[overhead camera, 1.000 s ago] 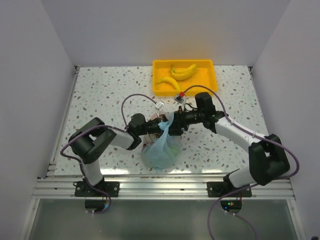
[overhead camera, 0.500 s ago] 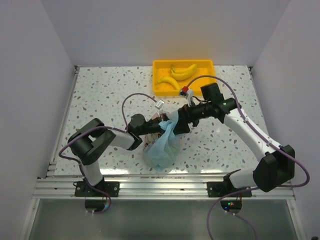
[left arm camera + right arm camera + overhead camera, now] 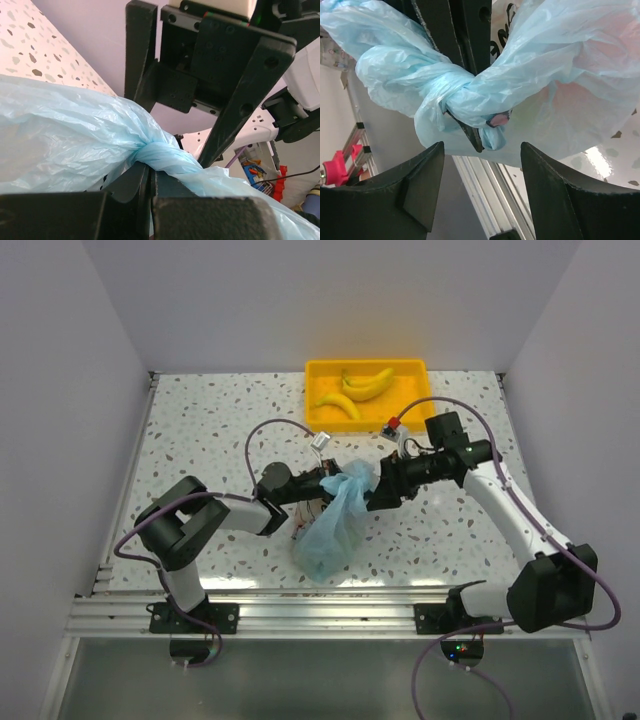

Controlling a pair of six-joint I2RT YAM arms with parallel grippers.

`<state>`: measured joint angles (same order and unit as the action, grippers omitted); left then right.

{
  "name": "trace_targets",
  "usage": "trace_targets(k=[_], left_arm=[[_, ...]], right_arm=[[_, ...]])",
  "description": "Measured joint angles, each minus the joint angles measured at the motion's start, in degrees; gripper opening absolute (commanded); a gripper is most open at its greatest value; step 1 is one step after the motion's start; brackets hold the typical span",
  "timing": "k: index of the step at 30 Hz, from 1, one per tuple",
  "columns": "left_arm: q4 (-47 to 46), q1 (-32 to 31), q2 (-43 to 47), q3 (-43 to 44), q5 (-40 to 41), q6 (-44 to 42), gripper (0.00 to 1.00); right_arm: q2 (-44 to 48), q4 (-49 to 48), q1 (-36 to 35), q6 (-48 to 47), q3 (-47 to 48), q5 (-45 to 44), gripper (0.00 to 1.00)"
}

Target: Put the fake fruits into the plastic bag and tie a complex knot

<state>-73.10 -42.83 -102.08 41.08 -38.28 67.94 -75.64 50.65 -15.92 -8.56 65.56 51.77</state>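
Note:
The light-blue plastic bag (image 3: pixel 325 532) rests on the table between my arms, bulging, with warm colours showing dimly through its film (image 3: pixel 600 60). Its neck is twisted into a knot (image 3: pixel 465 100), also close up at the knot (image 3: pixel 156 152). My left gripper (image 3: pixel 325 484) is shut on the film right at the knot, fingers pressed together (image 3: pixel 150 185). My right gripper (image 3: pixel 373 498) stands open just right of the knot with nothing between its fingers (image 3: pixel 482 185). Three yellow bananas (image 3: pixel 352 405) (image 3: pixel 370 382) lie in the tray.
The yellow tray (image 3: pixel 410 400) sits at the back of the speckled table (image 3: pixel 200 430). White walls close in the left, right and back. An aluminium rail (image 3: pixel 330 615) runs along the near edge by the arm bases.
My right gripper has drawn back to the right, off the knot, its jaws open. The bag's top has shifted slightly right and fluffed up. The left gripper stays shut on it.

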Motion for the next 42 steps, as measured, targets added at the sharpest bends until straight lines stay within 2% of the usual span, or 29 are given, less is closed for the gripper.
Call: trace_targets(k=[5,14,20,25,27,29,31,37,42], left_arm=[[0.0,0.0,0.0,0.5,0.1,0.7,0.0],[0.1,-0.2,0.0,0.6,1.0,2.6,0.0],[1.1,0.1,-0.2,0.6,2.8,3.5,0.0],[2.1,0.9,-0.4,0.4,4.5,5.6,0.0],[2.1,1.0,-0.4,0.4,4.9,6.0,0.0],[2.1,1.1,-0.5,0.4,5.2,6.0,0.0],[2.1,1.0,-0.5,0.3,5.0,6.0,0.0],[2.0,-0.4,-0.5,0.3,4.9,6.0,0.0],[2.0,-1.2,-0.5,0.3,4.2,6.0,0.0]], right_arm=[[0.4,-8.5,-1.6,6.6,-3.9,1.7,0.68],[-0.3,-24.9,-9.1,18.4,-7.5,0.0,0.7],[-1.5,-34.9,-10.1,27.1,-10.0,-0.2,0.75],[-2.1,-37.9,-10.1,30.0,-10.7,-1.9,0.77],[-2.0,-38.2,-10.1,29.9,-10.7,-2.3,0.79],[-1.9,-37.6,-10.1,28.8,-10.6,-2.9,0.87],[-1.9,-35.9,-10.0,26.1,-10.0,-3.5,0.89],[-0.2,-21.9,-10.8,13.2,-3.9,-8.1,0.92],[1.8,-9.8,-10.6,5.7,0.0,-11.9,0.9]])
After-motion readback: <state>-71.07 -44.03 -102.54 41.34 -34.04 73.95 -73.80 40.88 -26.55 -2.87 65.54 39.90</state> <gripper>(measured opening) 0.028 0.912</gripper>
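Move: The blue bag's twisted neck, bunched on the left gripper, lies about 8 cm to the left of the right hand, level with it fore and aft and some 3 cm lower. The bag's body hangs about 12 cm to the right hand's left, 9 cm back and 12 cm lower; the yellow crate sits roughly 24 cm ahead, 2 cm left and 15 cm below. For the left hand, the neck is right at its fingertips. Leftward first, the right hand reaches about 7 cm across the bag's neck, fingertips lifting some 10 degrees and drifting 2 cm forward, then draws back right about 4 cm as they tip down again and its part-open fingers spread almost fully. The left hand keeps its pinch on the neck, easing some 2 cm forward and returning as it rolls slightly. ##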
